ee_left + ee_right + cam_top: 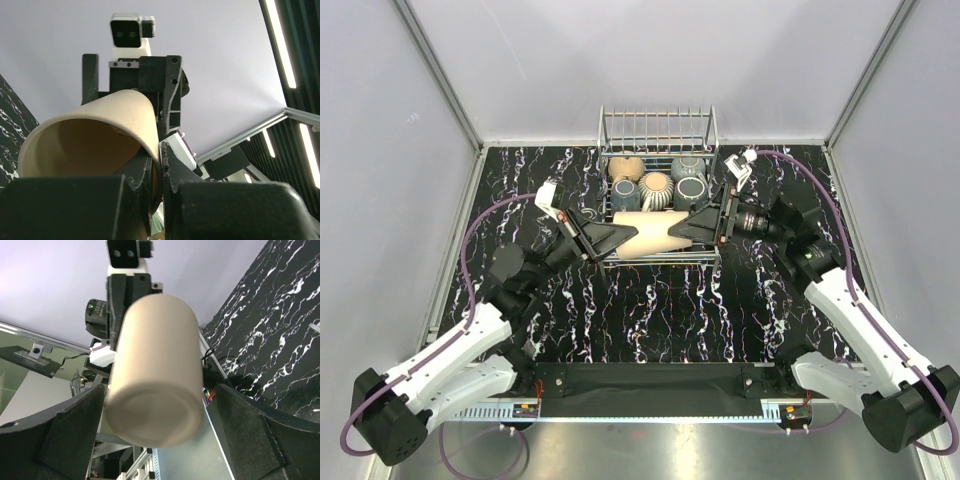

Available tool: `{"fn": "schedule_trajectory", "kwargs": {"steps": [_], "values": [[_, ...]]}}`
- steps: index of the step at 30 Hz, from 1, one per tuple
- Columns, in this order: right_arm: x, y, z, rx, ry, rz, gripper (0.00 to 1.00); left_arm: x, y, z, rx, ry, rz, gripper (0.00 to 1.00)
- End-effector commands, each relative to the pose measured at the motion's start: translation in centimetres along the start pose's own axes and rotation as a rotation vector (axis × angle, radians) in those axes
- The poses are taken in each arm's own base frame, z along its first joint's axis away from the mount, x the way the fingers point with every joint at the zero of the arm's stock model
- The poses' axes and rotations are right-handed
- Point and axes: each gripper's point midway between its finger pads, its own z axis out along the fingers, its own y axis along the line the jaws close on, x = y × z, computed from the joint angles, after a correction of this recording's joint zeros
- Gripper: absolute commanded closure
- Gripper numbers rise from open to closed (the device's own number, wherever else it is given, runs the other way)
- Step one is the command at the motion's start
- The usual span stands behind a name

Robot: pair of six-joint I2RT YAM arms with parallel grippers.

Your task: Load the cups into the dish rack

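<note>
A tall beige cup (652,236) lies on its side over the front edge of the silver wire dish rack (658,112), held in the air. My left gripper (618,238) is shut on its rim, one finger inside the mouth and one outside, as the left wrist view shows (159,150) with the cup (100,125). My right gripper (692,226) is open. Its fingers (75,430) stand apart on either side of the cup's base (155,390), not touching. Several cups stand in the rack: tan (626,167), grey-green (688,166), dark grey (624,193), beige (656,190) and teal (691,190).
The rack's upright tines (658,128) run along its back, against the white rear wall. White walls close in the black marbled table (650,310) on both sides. Purple cables (470,250) loop beside each arm. Each wrist camera sees the other arm's wrist (131,32).
</note>
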Motion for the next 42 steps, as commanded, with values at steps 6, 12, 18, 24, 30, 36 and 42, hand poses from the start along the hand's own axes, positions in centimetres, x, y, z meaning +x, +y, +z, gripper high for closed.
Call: {"fn": "schedule_trajectory", "kwargs": {"steps": [6, 12, 18, 24, 30, 36, 42], "values": [[-1.5, 1.7, 1.1, -0.056, -0.067, -0.055, 0.16, -0.7, -1.5, 0.1, 0.08, -0.055, -0.026, 1.0], [-0.7, 1.1, 1.3, -0.044, -0.053, -0.041, 0.16, -0.7, -1.1, 0.0, 0.078, -0.068, -0.036, 1.0], [-1.1, 1.1, 1.8, -0.038, -0.06, -0.039, 0.4, -0.4, -0.6, -0.2, 0.067, -0.059, -0.047, 1.0], [-2.1, -0.5, 2.8, 0.05, -0.074, -0.036, 1.0, 0.2, 3.5, -1.5, -0.169, -0.056, -0.027, 0.26], [-4.2, -7.6, 3.1, 0.426, -0.123, -0.013, 1.0, -0.7, 10.2, -8.7, -0.755, -0.091, 0.13, 0.01], [-5.6, -12.8, 4.9, 0.776, -0.17, -0.079, 1.0, -2.3, 11.7, -16.1, -1.008, -0.244, 0.195, 0.01], [-5.9, -15.7, 7.3, 1.046, -0.166, -0.21, 1.0, -3.7, 11.0, -19.6, -1.039, -0.364, 0.262, 0.03]]}}
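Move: The beige cup lies on its side in the air, its middle about 5 cm left of the right hand, whose open fingers straddle its base, and about 4 cm right and 2 cm below the left hand, which still grips its rim. In the rack some 20 cm below the right hand, the green cup lies about 13 cm ahead and 1 cm left, the blue mug 20 ahead and 12 left, and the striped cup 22 ahead and 4 left. Right pinches the beige cup's base; left releases, sinking away leftward; right carries it about 12 cm forward, descending. ##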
